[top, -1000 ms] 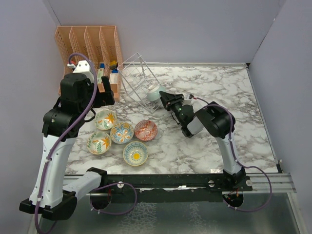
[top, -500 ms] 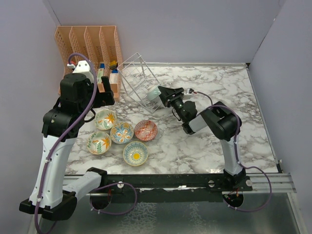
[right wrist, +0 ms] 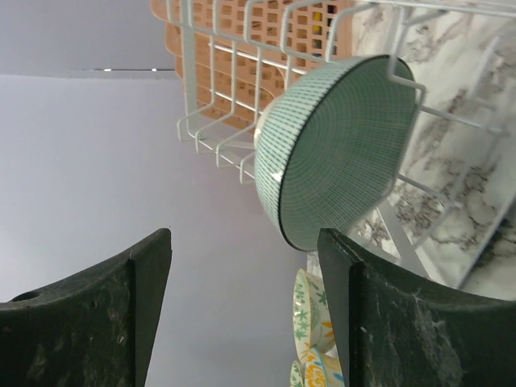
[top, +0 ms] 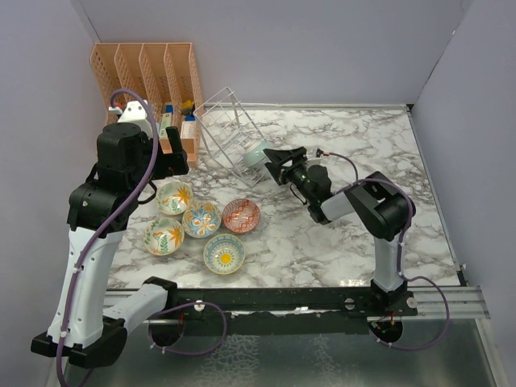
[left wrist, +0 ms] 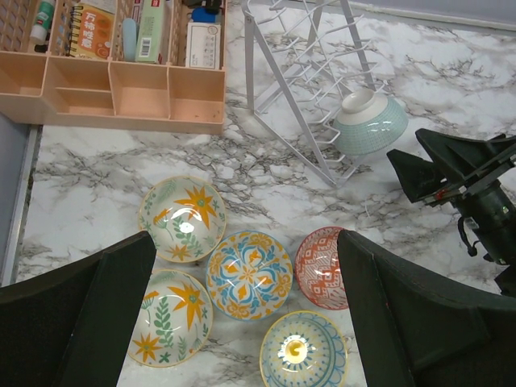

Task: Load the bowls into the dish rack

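The plain teal bowl (top: 256, 151) (left wrist: 371, 121) (right wrist: 339, 153) leans on its side in the end slot of the wire dish rack (top: 226, 125) (left wrist: 306, 89) (right wrist: 218, 72). My right gripper (top: 278, 162) (right wrist: 242, 242) is open just to the bowl's right, with nothing between its fingers. Several patterned bowls lie on the marble: orange-flower (top: 175, 197) (left wrist: 182, 218), blue-and-orange (top: 201, 218) (left wrist: 249, 274), red (top: 241, 215) (left wrist: 318, 262), leafy (top: 164, 236) (left wrist: 165, 317), yellow-centred (top: 223, 253) (left wrist: 302, 351). My left gripper (top: 172, 158) (left wrist: 246, 238) hangs open high above them.
The orange slotted organizer (top: 149, 72) (left wrist: 113, 89) with small boxes and bottles stands against the back left wall, right beside the rack. Grey walls close in the back and both sides. The right gripper (left wrist: 451, 165) shows in the left wrist view beside the rack.
My right gripper has opened and let go of the teal bowl, which now rests in the rack. The right arm's elbow has swung rightward. The left arm has barely moved.
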`<state>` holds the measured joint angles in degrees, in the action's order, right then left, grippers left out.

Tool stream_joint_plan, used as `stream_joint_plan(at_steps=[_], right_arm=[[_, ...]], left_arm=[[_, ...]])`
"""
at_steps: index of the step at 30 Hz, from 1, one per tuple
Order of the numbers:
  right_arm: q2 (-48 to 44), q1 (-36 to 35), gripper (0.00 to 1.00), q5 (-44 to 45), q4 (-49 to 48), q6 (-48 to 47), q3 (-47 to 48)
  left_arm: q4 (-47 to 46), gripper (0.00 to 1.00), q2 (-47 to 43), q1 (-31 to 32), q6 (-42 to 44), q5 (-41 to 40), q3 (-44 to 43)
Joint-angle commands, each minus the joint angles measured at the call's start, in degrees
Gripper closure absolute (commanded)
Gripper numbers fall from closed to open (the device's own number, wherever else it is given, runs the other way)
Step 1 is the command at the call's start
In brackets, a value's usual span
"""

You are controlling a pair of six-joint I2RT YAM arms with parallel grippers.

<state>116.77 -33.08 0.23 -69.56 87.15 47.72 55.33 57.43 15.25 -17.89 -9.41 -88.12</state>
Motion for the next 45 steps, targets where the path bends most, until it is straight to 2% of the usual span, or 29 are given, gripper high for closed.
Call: stream_joint_plan(at_steps=[1,7,10,17,20,25,32,45], right_arm=[[-5.4,0.5,0.27,-0.8,7.9,-1.1,-3.6],[-14.5,0.6,0.25,-1.6,19.0,-6.6,-7.2],[-19.4,0.6,0.25,-4.4,28.0,-12.3,-6.2],[-29.1,-0.3,0.25,-10.4,67.9,-34.8,6.8],[-31.1,-2.5,0.25,-10.5,80.2,-43.0,11.8],[-30.7,-12.5,0.25,-4.8,95.7,-52.3,19.6],[-20.9,-24.9,0.26,-0.9,103.3,-57.9,30.4],[-3.8,-28.0,0.29,2.8,106.2,-62.6,45.2]], left_arm=[[-1.1,0.01,-0.7,0.3,-0.7,0.9,-1.0],[-0.8,0.01,-1.0,0.3,-0.4,0.6,-1.4],[-0.7,0.01,-1.3,0.3,-0.4,-0.1,-1.5],[0.5,0.01,-2.3,0.3,0.0,-1.8,-2.4],[0.6,0.01,-2.9,0.3,0.5,-2.9,-2.6],[0.6,0.01,-3.7,0.2,0.6,-3.9,-2.5],[0.9,0.01,-4.6,0.3,1.3,-5.2,-2.4],[1.1,0.01,-5.1,0.4,1.6,-5.4,-3.0]])
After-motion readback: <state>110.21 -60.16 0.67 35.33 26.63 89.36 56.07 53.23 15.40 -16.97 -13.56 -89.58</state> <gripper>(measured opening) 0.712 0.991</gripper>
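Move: The red bowl lies about 15 cm back and 8 cm to the left of the right hand, some 11 cm lower. The blue-flowered bowl is about 10 cm left of it and 1 cm nearer the base; the yellow-centred bowl is 11 cm nearer and 4 cm left of it. The green bowl sits in the rack, 5 cm ahead of the right hand, 4 cm left and 3 cm below. From the left hand the red bowl is 2 cm ahead, 16 cm right and 34 cm below. Open right hand swings back some 20 cm and left, from green bowl towards red bowl, tipping steeply down. ##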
